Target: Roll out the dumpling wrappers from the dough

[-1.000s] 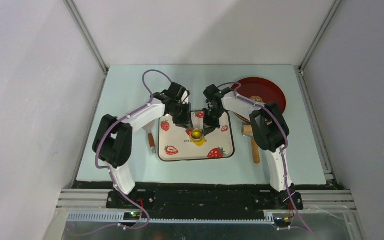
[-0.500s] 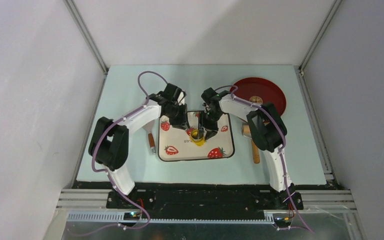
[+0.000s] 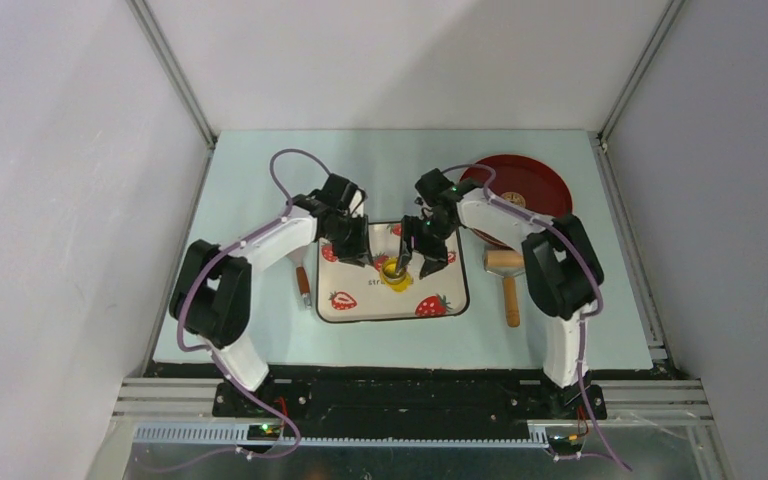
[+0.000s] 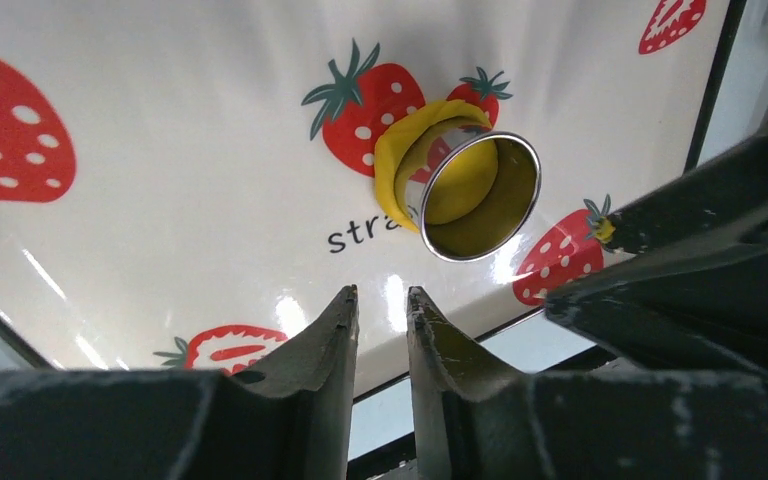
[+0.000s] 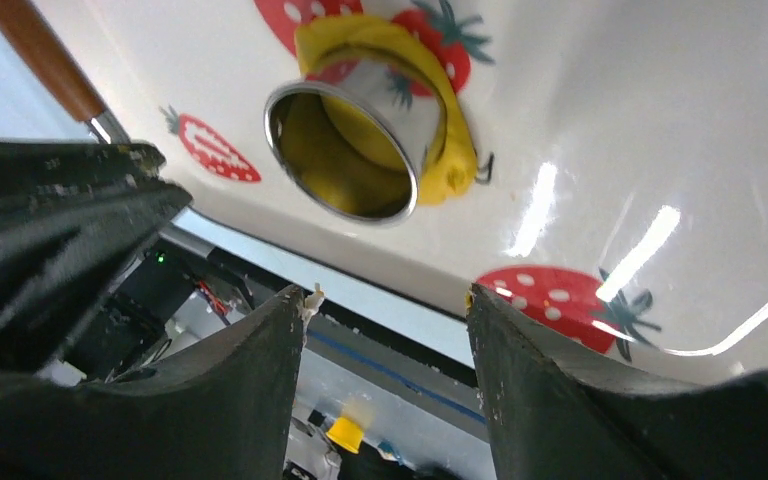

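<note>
The yellow dough (image 3: 397, 276) lies flattened on the strawberry-print tray (image 3: 360, 305). A small metal ring cutter (image 4: 480, 195) stands pressed into it, with a collar of dough (image 4: 390, 170) curled round its far side. A round yellow piece (image 4: 458, 180) sits inside the ring. The cutter (image 5: 345, 150) and dough (image 5: 452, 150) also show in the right wrist view. My left gripper (image 4: 382, 297) hovers just left of the cutter, jaws a narrow gap apart and empty. My right gripper (image 5: 390, 297) hovers just right of it, wide open and empty. A tan-brown wrapper (image 3: 512, 199) lies on the red plate (image 3: 545, 185).
A wooden rolling tool (image 3: 508, 285) lies on the table right of the tray. A brown-handled tool (image 3: 303, 283) lies along the tray's left edge. Both arms lean in over the tray's far half.
Both grippers have drawn back a little from the cutter, the left one leftward and the right one rightward. The cutter stays standing in the dough.
</note>
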{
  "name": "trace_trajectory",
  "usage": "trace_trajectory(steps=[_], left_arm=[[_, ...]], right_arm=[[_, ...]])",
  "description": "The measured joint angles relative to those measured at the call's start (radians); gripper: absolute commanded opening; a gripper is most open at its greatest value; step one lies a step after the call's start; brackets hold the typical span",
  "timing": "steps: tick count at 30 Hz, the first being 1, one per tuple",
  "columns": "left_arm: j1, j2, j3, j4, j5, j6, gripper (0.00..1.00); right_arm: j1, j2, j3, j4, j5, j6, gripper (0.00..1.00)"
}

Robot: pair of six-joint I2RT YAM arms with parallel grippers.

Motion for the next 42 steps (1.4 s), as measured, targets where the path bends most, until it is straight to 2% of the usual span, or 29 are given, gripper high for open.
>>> trace_trajectory(steps=[5, 8, 13, 22, 27, 29, 39, 42], left_arm=[[0.031, -0.064, -0.051, 0.034, 0.019, -0.002, 0.30], [0.056, -0.096, -0.106, 0.098, 0.064, -0.022, 0.31], [0.085, -0.105, -0.197, 0.213, 0.145, -0.085, 0.34], [0.088, -0.105, -0.219, 0.318, 0.210, -0.142, 0.34], [0.088, -0.105, -0.228, 0.336, 0.222, -0.147, 0.34], [0.088, -0.105, -0.228, 0.340, 0.224, -0.151, 0.34], [0.088, -0.089, -0.228, 0.349, 0.224, -0.152, 0.33], [0.088, -0.075, -0.228, 0.352, 0.220, -0.152, 0.32]], right_arm=[[-0.039, -0.158, -0.179, 0.084, -0.016, 0.029, 0.59], [-0.072, -0.225, -0.286, 0.146, -0.027, 0.060, 0.50], [-0.114, -0.211, -0.377, 0.243, -0.057, 0.104, 0.47], [-0.114, -0.072, -0.382, 0.413, -0.142, 0.177, 0.45], [-0.110, -0.048, -0.381, 0.472, -0.177, 0.205, 0.38], [-0.108, -0.039, -0.373, 0.472, -0.180, 0.209, 0.34], [-0.095, 0.013, -0.267, 0.373, -0.122, 0.181, 0.31], [-0.089, 0.025, -0.235, 0.336, -0.100, 0.169, 0.28]])
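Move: The yellow dough lies under the right hand, its middle about 2 cm ahead, 2 cm to the left and 5 cm below. The metal cutter stands in it, some 3 cm ahead and 3 cm left of that hand and about 3 cm lower. The rolling pin lies roughly 20 cm to its right, about level. From the left hand the dough is about 7 cm right, 1 cm ahead and 6 cm down; the cutter is 6 cm right, 2 cm ahead and 4 cm down. The right fingertips come down on the loose tail of dough outside the cutter and begin to touch it. That hand first swings about 5 cm to the right and slightly back and up, then curves down some 6 cm while returning left and forward, turning clockwise and closing to about a third open. The left hand, about a third open, shifts barely a centimetre right, tipping its fingers about 20 degrees more towards the cutter. ##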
